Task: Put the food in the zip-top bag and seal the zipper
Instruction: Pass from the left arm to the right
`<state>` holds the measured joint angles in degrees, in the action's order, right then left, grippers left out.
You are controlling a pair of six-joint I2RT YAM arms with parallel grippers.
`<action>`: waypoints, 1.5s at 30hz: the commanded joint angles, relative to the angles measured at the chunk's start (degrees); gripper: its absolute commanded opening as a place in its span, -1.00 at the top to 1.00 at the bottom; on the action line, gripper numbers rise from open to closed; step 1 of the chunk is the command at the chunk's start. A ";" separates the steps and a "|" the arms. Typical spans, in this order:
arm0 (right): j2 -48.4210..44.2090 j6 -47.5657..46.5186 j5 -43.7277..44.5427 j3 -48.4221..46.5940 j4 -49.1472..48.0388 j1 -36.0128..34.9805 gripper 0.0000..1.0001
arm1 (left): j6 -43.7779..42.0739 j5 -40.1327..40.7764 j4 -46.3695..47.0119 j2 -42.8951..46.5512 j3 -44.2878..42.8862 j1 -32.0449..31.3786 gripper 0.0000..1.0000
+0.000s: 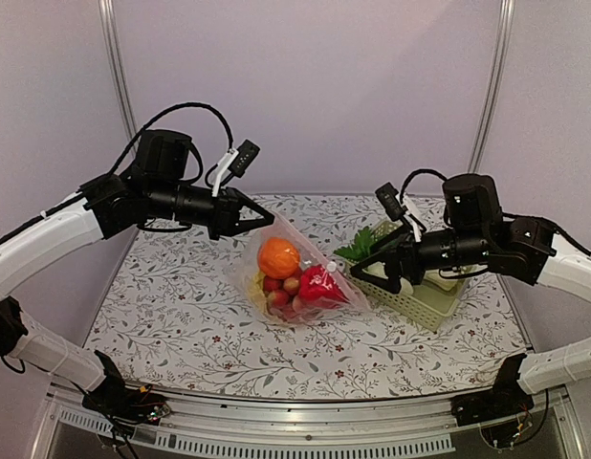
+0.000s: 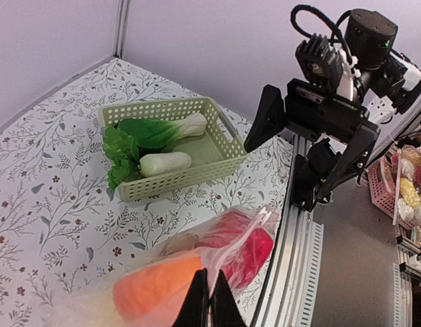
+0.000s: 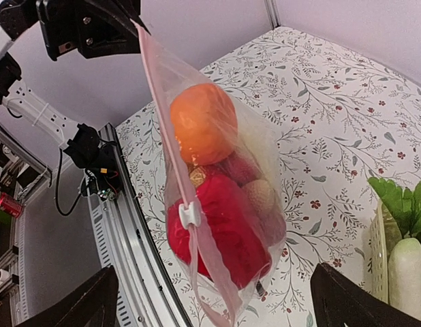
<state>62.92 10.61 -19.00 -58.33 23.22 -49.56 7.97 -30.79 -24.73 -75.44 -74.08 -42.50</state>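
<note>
The zip-top bag [image 1: 297,275] hangs slanted from its upper corner, pinched in my left gripper [image 1: 265,219], which is shut on it [image 2: 210,303]. Inside show the food: an orange [image 3: 202,122], a round red fruit [image 3: 227,235] and small red-pink fruits [image 1: 279,291]. The zipper [image 3: 164,133] runs down the bag's edge as a pinkish strip, with a white slider [image 3: 189,214] low on it. My right gripper [image 1: 374,272] stands wide open beside the bag's lower end and touches nothing; its fingers [image 3: 84,303] frame the bag.
A pale green slotted basket [image 1: 425,298] sits at the right, behind my right gripper, holding leafy greens with white stems [image 2: 152,139]. The table's metal front rail [image 3: 129,245] runs well in front of the bag. The floral tabletop [image 1: 171,306] lies bare to the left.
</note>
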 commanded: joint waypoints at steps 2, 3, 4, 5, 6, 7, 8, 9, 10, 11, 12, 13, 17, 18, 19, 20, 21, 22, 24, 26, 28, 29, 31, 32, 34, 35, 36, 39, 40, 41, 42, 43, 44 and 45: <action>1.90 0.53 0.59 2.11 -1.11 -1.75 -0.97 | -0.80 -0.62 2.33 0.74 -0.97 0.75 1.00; 2.31 0.07 0.92 1.94 -0.66 -2.01 -0.96 | -0.84 -0.53 2.21 0.75 -1.04 0.81 1.00; 2.93 -0.36 1.54 1.39 0.23 -2.59 -0.95 | -0.85 -0.36 1.99 0.77 -1.22 0.81 1.00; 3.31 -1.17 2.22 0.89 0.97 -3.23 -0.93 | -0.85 -0.27 1.77 0.75 -1.28 0.78 1.00; 3.87 -1.63 2.87 0.55 1.32 -3.66 -0.92 | -0.74 -0.19 1.66 0.79 -1.33 0.77 1.00; 4.10 -1.84 3.14 0.70 1.40 -3.92 -0.91 | -0.76 -0.17 1.64 0.86 -1.26 0.75 1.00; 4.28 -1.95 3.29 0.88 1.42 -4.00 -0.89 | -0.70 -0.08 1.63 0.85 -1.24 0.77 1.00; 4.33 -1.99 3.49 1.07 1.45 -4.15 -0.87 | -0.63 0.04 1.59 0.99 -1.24 0.80 1.00; 4.39 -2.13 3.64 1.15 1.70 -4.23 -0.84 | -0.63 0.18 1.61 1.12 -1.24 0.76 1.00; 4.47 -2.23 3.76 1.29 2.05 -4.34 -0.80 | -0.62 0.24 1.62 1.16 -1.24 0.76 1.00; 4.62 -2.46 3.84 1.35 2.48 -4.47 -0.75 | -0.54 0.28 1.62 1.24 -1.24 0.75 1.00; 4.91 -2.58 3.96 1.49 2.67 -4.57 -0.67 | -0.51 0.35 1.55 1.23 -1.24 0.76 1.00; 5.45 -2.70 4.53 2.78 2.48 -4.54 -0.37 | -0.56 0.38 1.44 1.34 -1.26 0.75 1.00; 5.67 -2.63 4.63 3.04 2.28 -4.63 -0.30 | -0.54 0.28 1.40 1.40 -1.28 0.80 1.00; 5.85 -2.69 4.69 3.26 1.95 -4.58 -0.21 | -0.56 0.29 1.36 1.50 -1.20 0.76 1.00; 6.18 -2.77 4.68 3.40 1.53 -4.56 -0.13 | -0.50 0.21 1.41 1.52 -1.18 0.75 1.00; 6.43 -2.78 4.60 3.39 1.27 -4.63 -0.04 | -0.52 0.20 1.41 1.72 -1.08 0.77 1.00; 6.78 -2.74 4.59 3.35 0.92 -4.59 0.03 | -0.54 0.20 1.36 1.84 -1.06 0.76 1.00; 7.49 -2.54 4.86 3.23 0.17 -4.64 0.10 | -0.52 0.07 1.33 1.96 -1.00 0.75 1.00; 7.95 -2.36 4.91 3.22 -0.50 -4.65 0.12 | -0.50 0.10 1.21 2.19 -0.85 0.78 1.00; 8.48 -2.20 4.71 3.07 -1.20 -4.65 0.28 | -0.49 0.05 1.07 2.35 -0.72 0.76 1.00; 8.53 -1.94 4.63 2.98 -1.48 -4.59 0.40 | -0.50 0.03 1.04 2.45 -0.61 0.79 1.00; 8.58 -1.68 4.38 2.55 -1.76 -4.57 0.64 | -0.48 0.02 1.03 2.65 -0.31 0.75 1.00; 8.35 -1.38 4.41 2.19 -1.70 -4.58 0.77 | -0.55 -0.05 1.03 2.73 -0.20 0.75 1.00; 7.45 -1.22 4.76 1.22 -0.84 -4.59 0.99 | -0.69 0.05 0.96 3.20 0.26 0.80 1.00; 6.84 -1.34 4.84 0.50 0.03 -4.61 1.00 | -0.76 0.26 0.85 3.31 0.47 0.84 1.00; 6.27 -1.54 4.68 -0.34 1.10 -4.63 1.00 | -0.91 0.54 0.71 3.56 0.57 0.84 1.00; 4.51 -3.02 2.68 -5.51 6.57 -4.57 1.00 | -1.38 1.26 0.00 4.23 0.69 1.01 0.48; 4.30 -3.62 1.98 -7.64 9.07 -4.56 1.00 | -1.78 1.53 -0.32 4.44 0.57 1.02 0.08; 4.36 -4.50 0.97 -9.77 11.53 -4.59 1.00 | -2.46 1.98 -0.90 4.43 0.16 1.02 -0.34; 4.80 -5.26 -0.23 -11.99 14.56 -4.59 1.00 | -3.37 2.26 -1.64 4.46 -0.55 1.02 -0.68; 5.30 -6.72 -1.37 -14.36 17.33 -4.56 1.00 | -4.48 2.30 -2.55 4.28 -1.67 0.95 -0.95; 6.50 -7.49 -2.82 -16.43 20.25 -4.62 1.00 | -5.40 2.20 -3.52 3.99 -3.02 0.93 -0.98; 7.35 -8.57 -3.94 -18.53 23.91 -4.60 1.00 | -6.34 1.75 -4.24 3.53 -4.38 0.82 -0.99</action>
<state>69.73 6.46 -17.37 -68.73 35.57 -53.95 5.67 -29.15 -26.22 -71.64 -74.37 -42.30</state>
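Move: The zip bag hangs by its left zipper corner from the shut left fingers. Its free right corner lies about 7 cm below the open right hand, some 2 cm to its left and 1 cm back. The white slider is about 9 cm left of that hand, 1 cm ahead and 2 cm below; the red pepper about 8 cm left, 2 cm back and 9 cm below; the basket roughly 14 cm ahead, 8 cm right and 20 cm below. From the left hand the free corner is around 17 cm right, 6 cm back and 12 cm below. The open right hand sinks about 7 cm and eases a little left, its wrist rolling some 10 degrees, until its fingers straddle the bag's free right zipper corner; they shut and pinch it, then lift it back up about 7 cm. The left hand keeps its corner still meanwhile, and only once the right has hold do its fingers open wide, as it rises about 2 cm. ##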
